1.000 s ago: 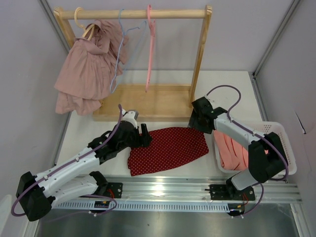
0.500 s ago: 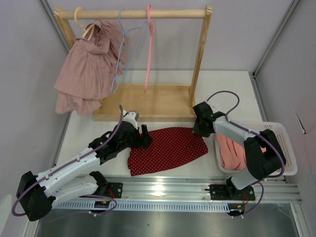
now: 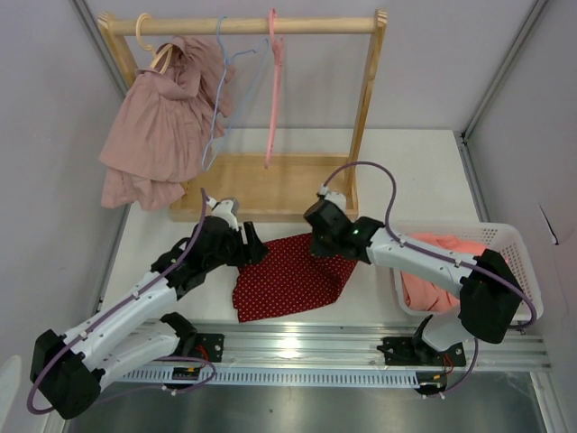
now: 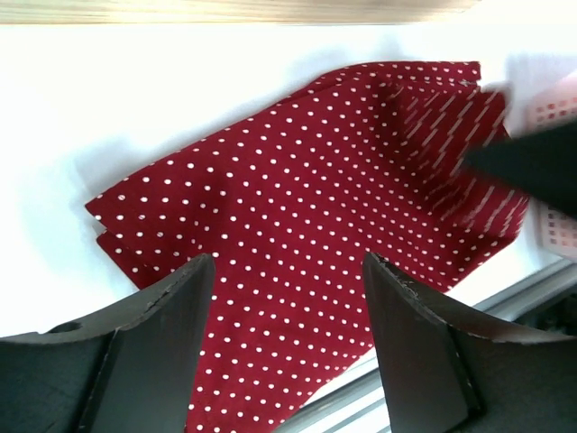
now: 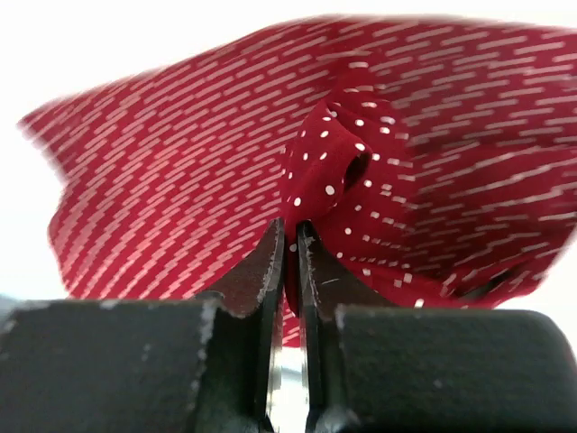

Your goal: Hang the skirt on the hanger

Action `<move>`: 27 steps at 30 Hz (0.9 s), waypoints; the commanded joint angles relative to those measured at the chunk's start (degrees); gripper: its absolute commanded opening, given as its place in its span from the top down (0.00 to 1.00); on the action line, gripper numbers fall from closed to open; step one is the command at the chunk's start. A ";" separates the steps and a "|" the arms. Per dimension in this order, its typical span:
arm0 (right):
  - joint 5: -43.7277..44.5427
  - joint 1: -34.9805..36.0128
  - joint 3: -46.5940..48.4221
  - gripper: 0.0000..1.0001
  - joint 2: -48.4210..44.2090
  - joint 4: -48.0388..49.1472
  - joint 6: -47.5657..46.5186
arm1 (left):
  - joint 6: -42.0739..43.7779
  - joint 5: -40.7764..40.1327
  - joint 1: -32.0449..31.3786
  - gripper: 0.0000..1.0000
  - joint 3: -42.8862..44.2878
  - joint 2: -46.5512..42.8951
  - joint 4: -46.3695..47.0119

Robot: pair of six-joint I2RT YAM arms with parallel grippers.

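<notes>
The skirt (image 3: 287,281) is red with white dots and lies crumpled on the white table, its right part pulled up and folded over. My right gripper (image 3: 317,242) is shut on a bunched fold of the skirt (image 5: 329,162), pinched between the fingertips (image 5: 290,230). My left gripper (image 3: 249,249) hovers open over the skirt's left part (image 4: 306,180), fingers (image 4: 162,316) apart and nothing between them. On the rail at the back hang an empty pink hanger (image 3: 273,90) and an empty light blue hanger (image 3: 219,90).
A wooden rack (image 3: 365,99) stands on a wooden base (image 3: 270,185) behind the skirt. A pink garment (image 3: 158,135) hangs at its left end. A white basket (image 3: 521,262) with salmon cloth (image 3: 424,284) sits right. A metal rail (image 3: 297,347) runs along the near edge.
The right gripper shut on the skirt's right edge and swept left with it, folding the skirt over. The left gripper drew back slightly to the left and narrowed a little.
</notes>
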 commanded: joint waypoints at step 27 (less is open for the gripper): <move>10.56 31.38 0.16 0.38 -0.94 -1.73 5.42 | -2.06 20.99 0.33 0.51 -8.00 4.47 7.00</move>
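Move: The right hand still pinches the lifted right side of the dotted red skirt. The skirt's near edge, where that side is being taken, lies about 15 cm back and 8 cm left of it, some 6 cm below. The laundry basket is about 37 cm to its right and 3 cm back. From the open left hand the skirt's middle lies roughly 5 cm back, 8 cm right and 9 cm down, while the rack's wooden base is some 18 cm straight ahead and 8 cm lower. Keeping its pinch at first, the right hand drags the skirt's side back some 15 cm and left about 10 cm towards the near edge, sinking about 3 cm and turning about 25 degrees counter-clockwise; there it opens, lets go of the cloth and starts to ease up and right. The left hand sinks about 5 cm and draws back as far over the skirt, its fingers narrowing but still apart. ##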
